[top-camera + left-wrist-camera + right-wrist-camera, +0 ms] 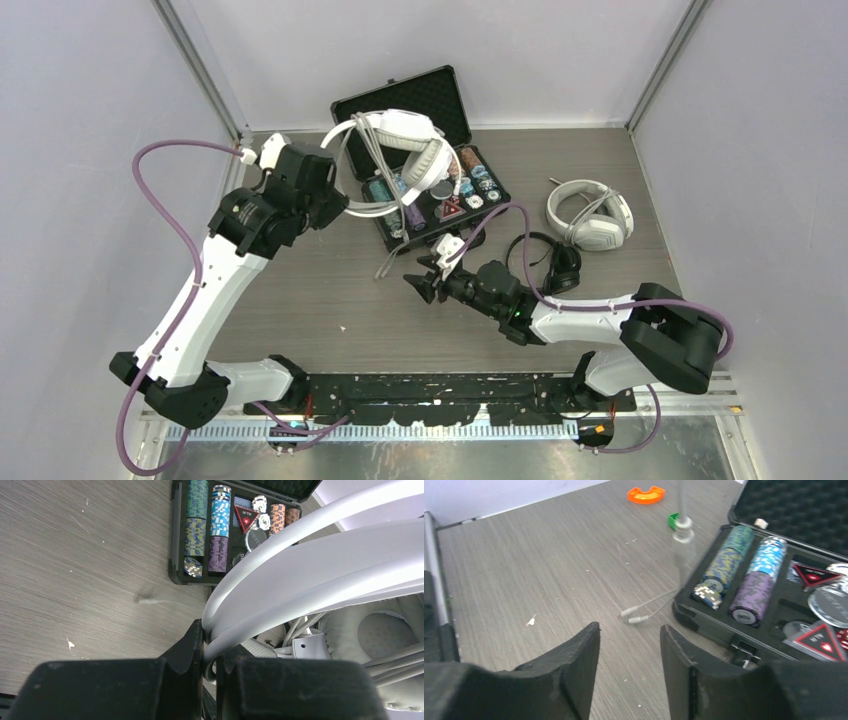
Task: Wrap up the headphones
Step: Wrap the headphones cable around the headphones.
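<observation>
A white headset [410, 150] hangs in the air over an open black case, and my left gripper [335, 200] is shut on its headband [310, 555]; the black jaws pinch the band's arch [210, 650], with the ear cups at its far ends. The headset's grey cable [395, 235] hangs down in the air and ends in two plugs [634, 616]. My right gripper [630, 630] stands open and empty just short of those plugs, low over the table [425, 285]. A slim black pair [555, 265] and a white-grey pair [590, 215] lie on the table to the right.
The open black case [345, 108] holds stacks of poker chips [744, 587] and sits at the back centre. An orange U-shaped piece [646, 494] and a small green piece [672, 520] lie beyond the cable. Grey walls close in the table's left, back and right.
</observation>
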### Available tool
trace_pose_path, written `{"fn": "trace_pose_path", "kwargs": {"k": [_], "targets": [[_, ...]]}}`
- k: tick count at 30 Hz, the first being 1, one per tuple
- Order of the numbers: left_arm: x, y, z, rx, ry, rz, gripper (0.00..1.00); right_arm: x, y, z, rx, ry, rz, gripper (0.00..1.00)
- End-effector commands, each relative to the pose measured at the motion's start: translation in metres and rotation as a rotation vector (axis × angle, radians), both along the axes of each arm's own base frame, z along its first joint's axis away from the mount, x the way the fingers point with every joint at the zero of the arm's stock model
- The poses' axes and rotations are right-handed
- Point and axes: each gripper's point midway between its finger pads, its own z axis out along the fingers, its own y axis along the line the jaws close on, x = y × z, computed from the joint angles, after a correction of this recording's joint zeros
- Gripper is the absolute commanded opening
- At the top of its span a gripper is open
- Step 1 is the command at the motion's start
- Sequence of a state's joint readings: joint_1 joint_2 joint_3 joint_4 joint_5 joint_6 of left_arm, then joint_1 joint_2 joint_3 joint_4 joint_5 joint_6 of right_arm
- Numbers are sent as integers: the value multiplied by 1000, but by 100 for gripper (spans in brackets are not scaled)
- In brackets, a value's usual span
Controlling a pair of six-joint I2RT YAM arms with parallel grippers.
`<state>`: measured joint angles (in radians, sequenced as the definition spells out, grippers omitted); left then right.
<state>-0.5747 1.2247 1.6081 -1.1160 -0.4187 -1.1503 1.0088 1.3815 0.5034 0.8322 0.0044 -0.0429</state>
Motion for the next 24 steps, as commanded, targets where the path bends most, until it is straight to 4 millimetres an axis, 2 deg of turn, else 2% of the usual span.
{"fn": "trace_pose_path", "kwargs": {"k": [1, 9, 13, 19, 24], "targets": [[9, -2, 60, -147, -183, 43, 0, 13, -12, 26, 93, -90, -97, 57], [8, -5, 68, -165, -194, 27, 0, 26, -15, 30, 137, -128, -100, 68], [7, -7, 72, -176, -198, 16, 0, 39, -14, 33, 135, -149, -109, 69], [4, -8, 77, -185, -196, 8, 0, 61, -22, 34, 170, -179, -150, 71], [4, -12, 81, -202, -202, -11, 0, 62, -8, 35, 174, -205, -70, 71]]}}
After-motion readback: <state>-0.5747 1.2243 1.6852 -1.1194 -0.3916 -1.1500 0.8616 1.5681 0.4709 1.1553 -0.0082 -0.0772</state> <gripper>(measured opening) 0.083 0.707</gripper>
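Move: The loose doubled tail of the white headphones' cable hangs just off my right fingertips, its middle about 4 cm ahead, 4 cm left and perhaps 2 cm above. The white headphones themselves are some 12 cm ahead, 2 cm left and 16 cm up; the open chip case lies about 18 cm straight ahead and 14 cm below. From my left hand, which grips their headband, the tail is roughly 7 cm right, 2 cm back and 14 cm down. Having already let go of the cable, I swing my open right hand about 6 cm forward and a little to the right, closing in on the hanging tail while it turns slightly clockwise and its fingers spread wider for a new grip. With my left hand I keep hold of the headband and lift it almost 3 cm straight up. ##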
